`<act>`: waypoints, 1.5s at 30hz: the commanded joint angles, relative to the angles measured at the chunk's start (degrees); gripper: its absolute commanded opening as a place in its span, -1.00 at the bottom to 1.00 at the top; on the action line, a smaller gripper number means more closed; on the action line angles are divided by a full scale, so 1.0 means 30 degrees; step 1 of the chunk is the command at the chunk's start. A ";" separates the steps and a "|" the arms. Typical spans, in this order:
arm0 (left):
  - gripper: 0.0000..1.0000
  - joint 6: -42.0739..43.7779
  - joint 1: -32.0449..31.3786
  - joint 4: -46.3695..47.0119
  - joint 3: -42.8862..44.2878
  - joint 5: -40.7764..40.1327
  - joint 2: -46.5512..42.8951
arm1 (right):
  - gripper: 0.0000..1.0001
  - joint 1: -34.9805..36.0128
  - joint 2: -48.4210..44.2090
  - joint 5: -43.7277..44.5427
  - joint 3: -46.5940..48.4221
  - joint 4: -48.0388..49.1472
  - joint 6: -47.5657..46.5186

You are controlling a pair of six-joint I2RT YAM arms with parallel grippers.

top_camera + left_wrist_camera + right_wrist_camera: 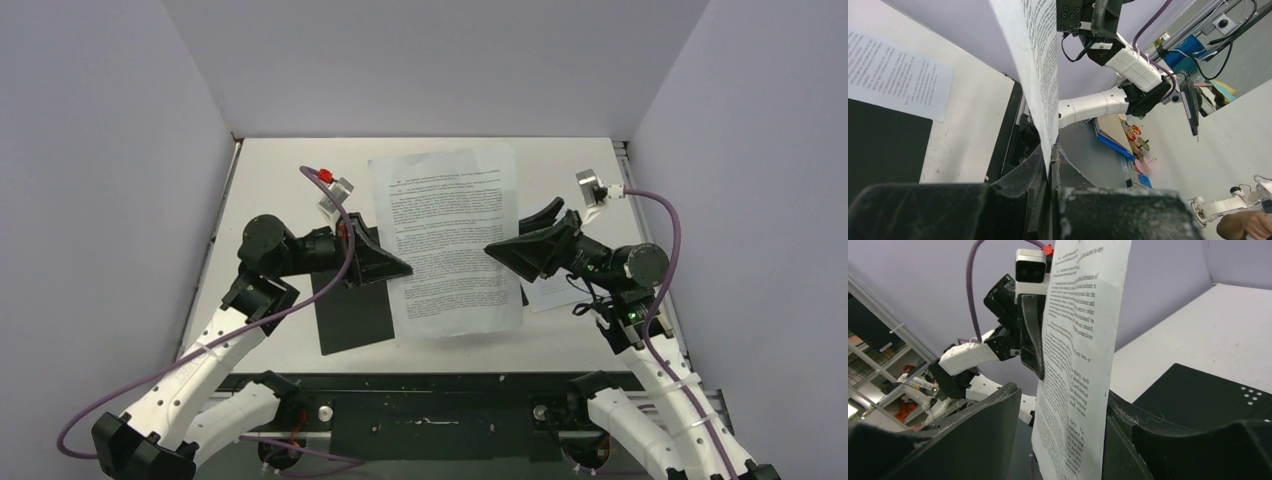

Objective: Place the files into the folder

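One file, a white printed sheet [450, 230], hangs in the air over the middle of the table. My left gripper [395, 268] is shut on its left edge; in the left wrist view [1050, 155] the sheet [1040, 60] rises from between the closed jaws. My right gripper [510, 245] is open at the sheet's right edge; in the right wrist view [1063, 400] the sheet [1083, 340] stands between the spread jaws. The folder [352, 312] lies flat and black on the table under my left arm. It also shows in the right wrist view [1208, 400].
A second printed sheet [556, 292] lies flat on the table under my right arm, also seen in the left wrist view [893, 75]. Grey walls close the table on three sides. A black rail [430, 400] runs along the near edge.
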 commanded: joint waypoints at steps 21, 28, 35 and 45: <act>-1.00 0.0727 0.0061 0.0008 0.0786 -0.0325 0.0037 | -0.53 0.0831 0.0659 -0.1181 0.0516 -0.2160 -0.2065; -1.00 0.0731 0.0079 -0.0002 0.0619 -0.0392 -0.0022 | -0.89 0.0954 0.1331 -0.0715 0.1111 -0.4209 -0.3791; -0.72 0.2055 0.0080 -0.2476 0.0906 -0.2111 -0.0331 | -0.89 0.0973 0.1500 0.0151 0.1676 -0.6219 -0.5373; 0.27 0.4409 0.0200 -0.9562 0.1715 -0.8508 -0.0828 | -0.89 0.0952 0.2628 0.2248 0.3321 -1.0820 -0.8572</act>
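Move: The left hand already pinches the left side of the raised sheet. The open black folder's middle lies about 12 cm ahead of that hand, 1 cm to its left and 36 cm below. From the right hand, the sheet's middle is some 9 cm left, 2 cm ahead and nearly level, its right side already between the open fingers. The folder is 11 cm ahead, 15 cm left and 39 cm below; a loose sheet lies on the table roughly 18 cm ahead and 22 cm right. Downwards and a little forward the right hand goes, about 6 cm in all, towards the folder, its fingertips tipping down as its fingers shut and pinch the right side of the sheet. The left hand holds nearly still until that grip is made, then opens about halfway, freeing the sheet, and moves some 4 cm forward and as much down, turning about 15 degrees counter-clockwise. ##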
